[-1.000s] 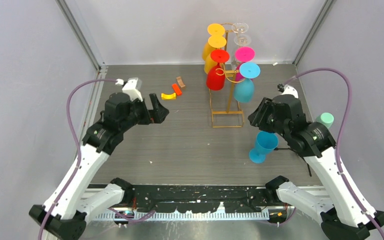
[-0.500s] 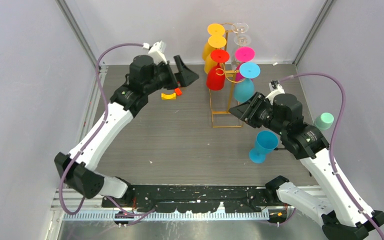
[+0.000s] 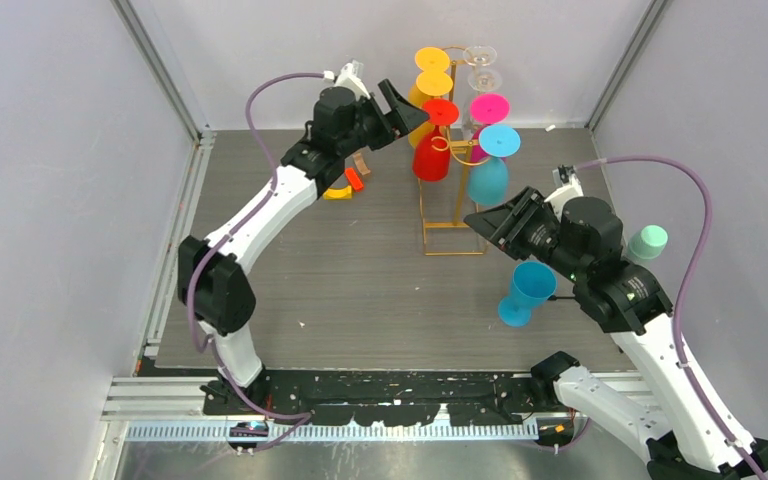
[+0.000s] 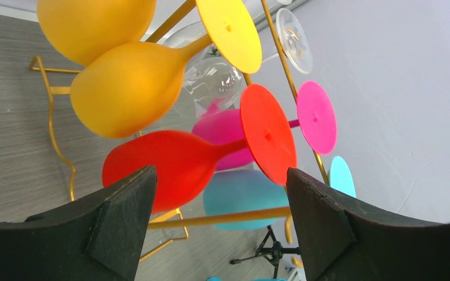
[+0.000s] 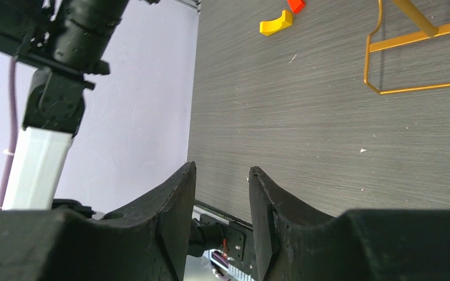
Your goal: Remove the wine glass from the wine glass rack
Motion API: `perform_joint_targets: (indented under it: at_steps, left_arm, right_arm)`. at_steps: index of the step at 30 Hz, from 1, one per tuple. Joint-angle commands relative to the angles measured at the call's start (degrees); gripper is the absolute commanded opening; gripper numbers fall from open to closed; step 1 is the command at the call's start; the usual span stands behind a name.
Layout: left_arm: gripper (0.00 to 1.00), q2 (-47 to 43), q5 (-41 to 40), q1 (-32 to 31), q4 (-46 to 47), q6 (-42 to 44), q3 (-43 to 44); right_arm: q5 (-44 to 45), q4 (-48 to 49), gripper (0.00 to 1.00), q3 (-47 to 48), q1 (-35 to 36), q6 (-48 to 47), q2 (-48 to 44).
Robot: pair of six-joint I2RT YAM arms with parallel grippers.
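Observation:
The gold wire wine glass rack (image 3: 457,205) stands at the back middle with several glasses hanging upside down on its hooks: two orange (image 3: 427,92), a red (image 3: 431,152), a pink (image 3: 488,108), a cyan (image 3: 487,178) and two clear ones (image 3: 480,66). My left gripper (image 3: 415,111) is open and empty, just left of the red glass's foot. In the left wrist view its gripper (image 4: 220,175) has the red glass (image 4: 164,167) and the rack's upright (image 4: 222,218) framed between the fingers. My right gripper (image 3: 482,222) hovers by the rack's base, jaws slightly apart and empty, as the right wrist view (image 5: 221,170) shows.
A blue glass (image 3: 526,293) stands on the table in front of my right arm, and a mint cup (image 3: 648,241) sits at the far right. Small yellow (image 3: 337,192), red (image 3: 354,180) and brown (image 3: 362,163) pieces lie left of the rack.
My left arm has swung up and right from the table's left side to the red glass on the rack. My right gripper has shifted slightly left toward the rack's base.

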Motion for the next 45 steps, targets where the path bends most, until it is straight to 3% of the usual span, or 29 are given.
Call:
perform_joint_targets:
  at_steps: [1, 8, 19, 37, 45]
  left_arm:
    - [0.81, 3.3, 3.8, 0.8, 6.9, -5.2, 5.4]
    - [0.70, 6.5, 7.0, 2.1, 19.3, -13.7, 2.6]
    - [0.51, 9.4, 9.5, 2.4, 17.5, -24.7, 3.4]
    - [0.22, 6.9, 8.9, 2.3, 13.7, -22.3, 3.4]
    - [0.00, 5.8, 8.5, 2.3, 11.7, -20.9, 4.7]
  right_arm:
    - [1.6, 1.1, 0.44, -0.2, -0.2, 0.8, -1.4]
    - [4.1, -1.4, 0.43, 0.4, -0.3, -0.2, -1.8]
    - [7.9, -3.6, 0.43, 0.8, -0.2, -2.0, -2.8]
    - [9.3, -4.1, 0.42, 0.1, -0.2, -2.9, -4.5]
    - [9.3, -4.1, 0.42, -0.2, -0.2, -3.1, -4.7]
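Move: The red wine glass hangs foot-up on the rack; its foot is about 6 cm right and 4 cm ahead of the left hand, roughly level with it. At about that height, the orange glass's foot is some 10 cm ahead and 5 cm right, the pink one 5 cm ahead and 16 cm right, and the hanging blue one 2 cm back and 18 cm right. From the right hand the red foot lies around 20 cm ahead, 6 cm left, at similar height. The red glass's foot is taken at its near left edge by the left hand, which slides in forward and right about 4 cm, rolling its left side down some 20 degrees and tipping down about 10. From wide open, its fingers close almost fully, pinching the disc from above and below while the hand holds place. Meanwhile the right hand, empty, drifts about 3 cm right, away from the rack, turning slightly clockwise. ##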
